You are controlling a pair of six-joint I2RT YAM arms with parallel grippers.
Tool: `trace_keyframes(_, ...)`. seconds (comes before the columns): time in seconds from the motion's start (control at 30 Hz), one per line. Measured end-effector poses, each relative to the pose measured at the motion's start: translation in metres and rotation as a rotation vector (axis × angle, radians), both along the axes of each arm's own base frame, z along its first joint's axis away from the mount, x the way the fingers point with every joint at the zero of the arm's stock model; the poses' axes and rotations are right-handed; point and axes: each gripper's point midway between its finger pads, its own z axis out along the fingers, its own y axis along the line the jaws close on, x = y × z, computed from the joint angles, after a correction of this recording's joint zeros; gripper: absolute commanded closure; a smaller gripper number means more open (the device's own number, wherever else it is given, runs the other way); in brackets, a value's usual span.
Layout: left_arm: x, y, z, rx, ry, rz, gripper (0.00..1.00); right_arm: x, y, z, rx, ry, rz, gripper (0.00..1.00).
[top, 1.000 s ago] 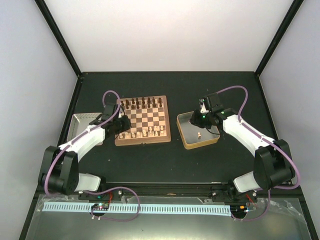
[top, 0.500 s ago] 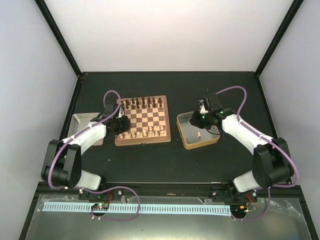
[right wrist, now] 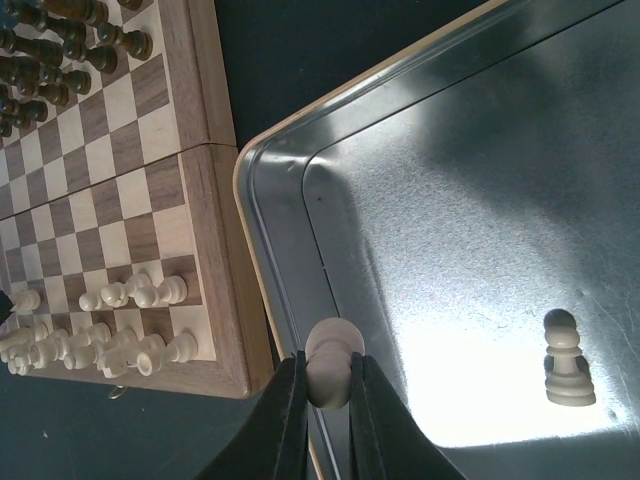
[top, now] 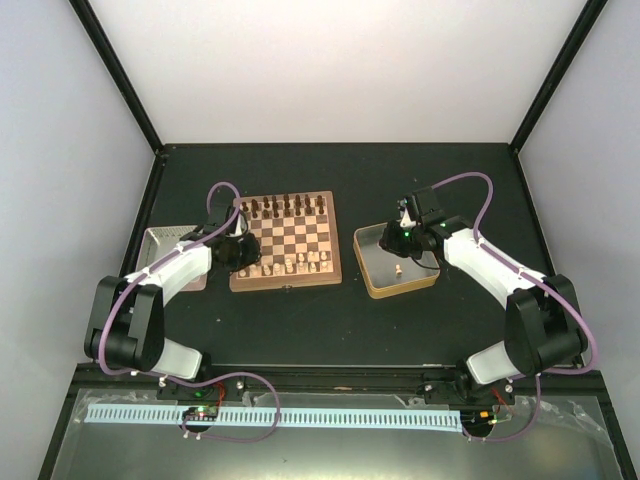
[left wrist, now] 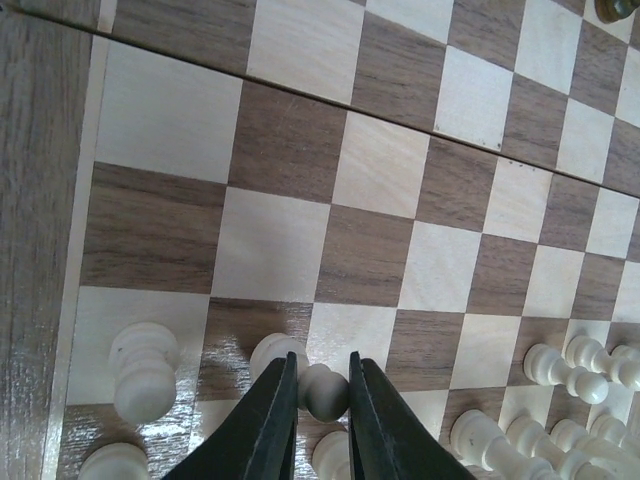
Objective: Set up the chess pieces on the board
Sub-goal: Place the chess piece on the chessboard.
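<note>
The board (top: 285, 285) lies left of centre, with several pale chess pieces (top: 295, 265) along its near rows. My left gripper (top: 243, 262) is low over the near left corner. In the left wrist view its fingers (left wrist: 321, 358) are shut on the head of a pale pawn (left wrist: 325, 392), whose base rests on a dark square of the board (left wrist: 290, 140). More pale pieces (left wrist: 143, 370) stand beside it. My right gripper (right wrist: 327, 360) is shut on another pale pawn (right wrist: 330, 372) and holds it above the left rim of the tin (right wrist: 270, 230).
Dark chessmen (top: 285, 207) line the board's far rows. One pale pawn (right wrist: 565, 365) lies in the gold-rimmed tin (top: 375, 285) right of the board. A grey tray (top: 160, 240) sits left of the board, partly under my left arm.
The left arm's elbow has moved a little toward the right while its gripper stayed at the board's near left corner. The right arm has barely moved.
</note>
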Motion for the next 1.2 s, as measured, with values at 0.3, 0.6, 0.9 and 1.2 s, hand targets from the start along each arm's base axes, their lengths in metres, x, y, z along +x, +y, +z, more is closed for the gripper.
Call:
trace_keyframes(0.3, -0.004, 0.003, -0.002, 0.009, 0.021, 0.005, 0.74, 0.001, -0.002, -0.001, -0.012, -0.004, -0.008, 0.99)
trace_keyframes(0.6, 0.002, 0.006, 0.010, 0.025, -0.007, 0.014, 0.69, 0.002, -0.005, -0.002, -0.034, -0.015, -0.005, 0.99)
trace_keyframes(0.9, 0.005, 0.008, 0.062, 0.018, -0.160, 0.009, 0.61, 0.014, 0.040, 0.049, -0.098, -0.169, 0.102, 0.99)
trace_keyframes(1.2, -0.013, 0.025, 0.137, 0.041, -0.392, 0.055, 0.53, 0.017, 0.166, 0.084, -0.140, -0.329, 0.348, 0.99)
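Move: Between the left fingertips, already loosening, a white pawn stands on the board, its middle about 1 cm below the hand. The neighbouring edge pawn is some 3 cm to its left, level with it; a back-row piece stands 3 cm back and 3 cm right of it. The right hand's carried piece is roughly 30 cm right of the left hand, 5 cm higher. From the right hand, the board's centre lies about 22 cm left, 6 cm ahead, 9 cm below; the last tray piece lies 5 cm back, 5 cm right, 10 cm below. Opening further around the pawn while all but staying put, the left fingers let go of it; that hand then climbs straight off, about 14 cm, drifting left late and tipping its fingers up by some 20 degrees. The right hand, still gripping its white piece, waits over the tray, then sweeps left and up across the board's right part, turning counter-clockwise and tilting its fingers up. ##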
